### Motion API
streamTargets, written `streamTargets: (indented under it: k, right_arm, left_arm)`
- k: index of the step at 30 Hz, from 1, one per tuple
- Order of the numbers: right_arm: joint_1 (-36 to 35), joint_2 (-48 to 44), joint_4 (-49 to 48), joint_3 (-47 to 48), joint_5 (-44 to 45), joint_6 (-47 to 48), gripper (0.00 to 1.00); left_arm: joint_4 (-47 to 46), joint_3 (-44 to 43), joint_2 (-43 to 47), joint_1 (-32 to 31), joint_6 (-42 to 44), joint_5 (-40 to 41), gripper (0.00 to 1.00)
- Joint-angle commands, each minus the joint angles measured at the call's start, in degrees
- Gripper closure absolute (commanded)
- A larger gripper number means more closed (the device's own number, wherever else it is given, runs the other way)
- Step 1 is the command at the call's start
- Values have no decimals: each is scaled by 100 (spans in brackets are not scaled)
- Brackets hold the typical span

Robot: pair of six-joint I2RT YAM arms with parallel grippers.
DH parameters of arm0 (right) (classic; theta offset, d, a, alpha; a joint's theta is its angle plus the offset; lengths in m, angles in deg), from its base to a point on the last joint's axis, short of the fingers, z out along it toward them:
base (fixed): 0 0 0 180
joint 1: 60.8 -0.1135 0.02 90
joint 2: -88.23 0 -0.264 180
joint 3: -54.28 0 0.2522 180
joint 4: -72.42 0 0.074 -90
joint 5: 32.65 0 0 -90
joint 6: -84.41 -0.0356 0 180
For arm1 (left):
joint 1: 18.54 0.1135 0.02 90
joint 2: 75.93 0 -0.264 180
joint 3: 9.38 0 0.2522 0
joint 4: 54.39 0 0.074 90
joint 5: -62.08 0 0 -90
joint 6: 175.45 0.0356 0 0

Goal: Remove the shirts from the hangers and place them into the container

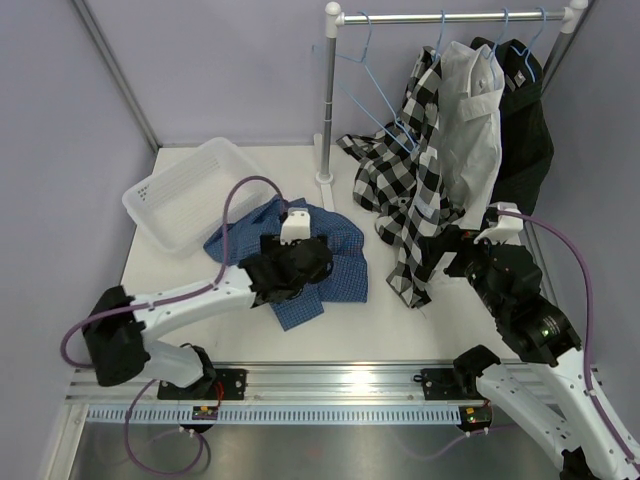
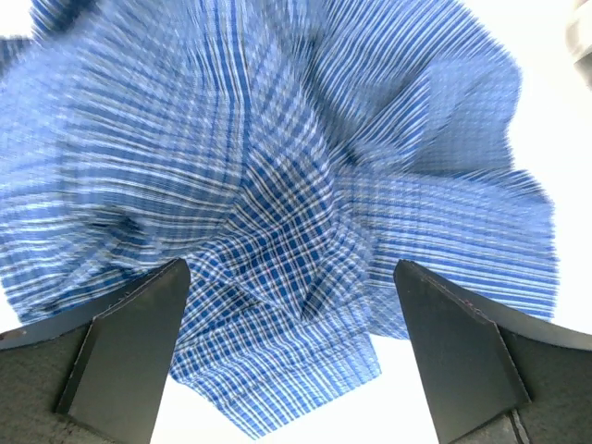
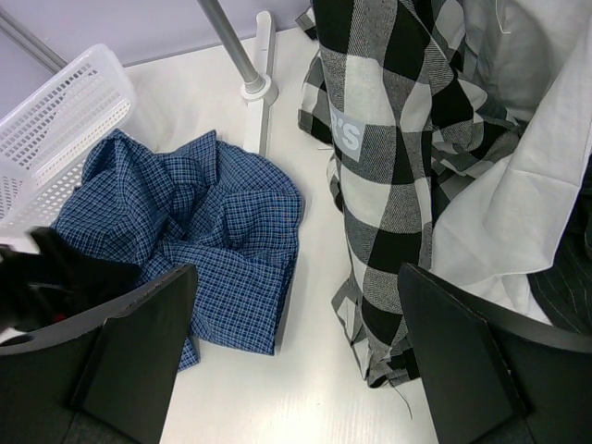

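The blue small-check shirt [image 1: 330, 262] lies crumpled on the table, off its hanger. My left gripper [image 1: 296, 262] hovers just above it, open, and the cloth [image 2: 277, 185] fills the view beneath the wide-apart fingers [image 2: 139, 351]. The white container [image 1: 185, 190] stands at the back left, touching the blue shirt's edge. On the rack hang the black-and-white large-check shirt [image 1: 415, 180], half slipped off and trailing onto the table, the white shirt [image 1: 472, 130] and the black shirt [image 1: 525, 140]. An empty light-blue hanger [image 1: 365, 75] dangles from the rail. My right gripper [image 3: 298, 277] is open beside the check shirt's hem [image 3: 388, 305].
The rack's upright pole [image 1: 328, 110] and its foot [image 3: 259, 88] stand between the container and the hanging shirts. The left arm's black wrist [image 3: 55, 277] shows at the right wrist view's left edge. Purple walls close in the back and sides.
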State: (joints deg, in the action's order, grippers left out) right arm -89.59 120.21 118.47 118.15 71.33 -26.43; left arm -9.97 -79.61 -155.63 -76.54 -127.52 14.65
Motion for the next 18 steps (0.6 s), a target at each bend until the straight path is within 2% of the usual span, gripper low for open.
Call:
streamTargets:
  k: [1,6,9,12,18]
  right_arm:
    - [14,-79,-250,17,-123,-17,1]
    - [14,-123,-241,-1,-229,-25,1]
    - [14,-131,-276,-45,-343,-25,0]
    - [23,-114,-311,-80,-439,-17,0]
    - [15,-131,-303,-124,-501,-8,0]
  left_arm:
    - [-183,-119,753,8,-56,-3,1]
    - [-51,258,1360,235,-258,-38,1]
    - [-86,557,1501,866,-469,-520,1]
    - [-156,795,1510,1149,-408,-469,1]
    - [-814,1164,1396,1598,-153,-942,1]
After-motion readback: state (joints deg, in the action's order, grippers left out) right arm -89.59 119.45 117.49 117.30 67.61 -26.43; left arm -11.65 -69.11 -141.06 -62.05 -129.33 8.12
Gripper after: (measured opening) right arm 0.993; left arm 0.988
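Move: The blue shirt lies spread on the table right beneath the open left hand, its middle about 1 cm to the left, level fore-and-aft and roughly 5 cm below. The white container's middle is some 24 cm left, 12 cm farther out and 2 cm lower. The rack foot lies about 14 cm ahead, 7 cm right and 6 cm down. From the right hand, the blue shirt is around 37 cm left, 3 cm ahead and 21 cm below. The open left hand rises about 6 cm, travels 8 cm left above the blue shirt and sinks again. ##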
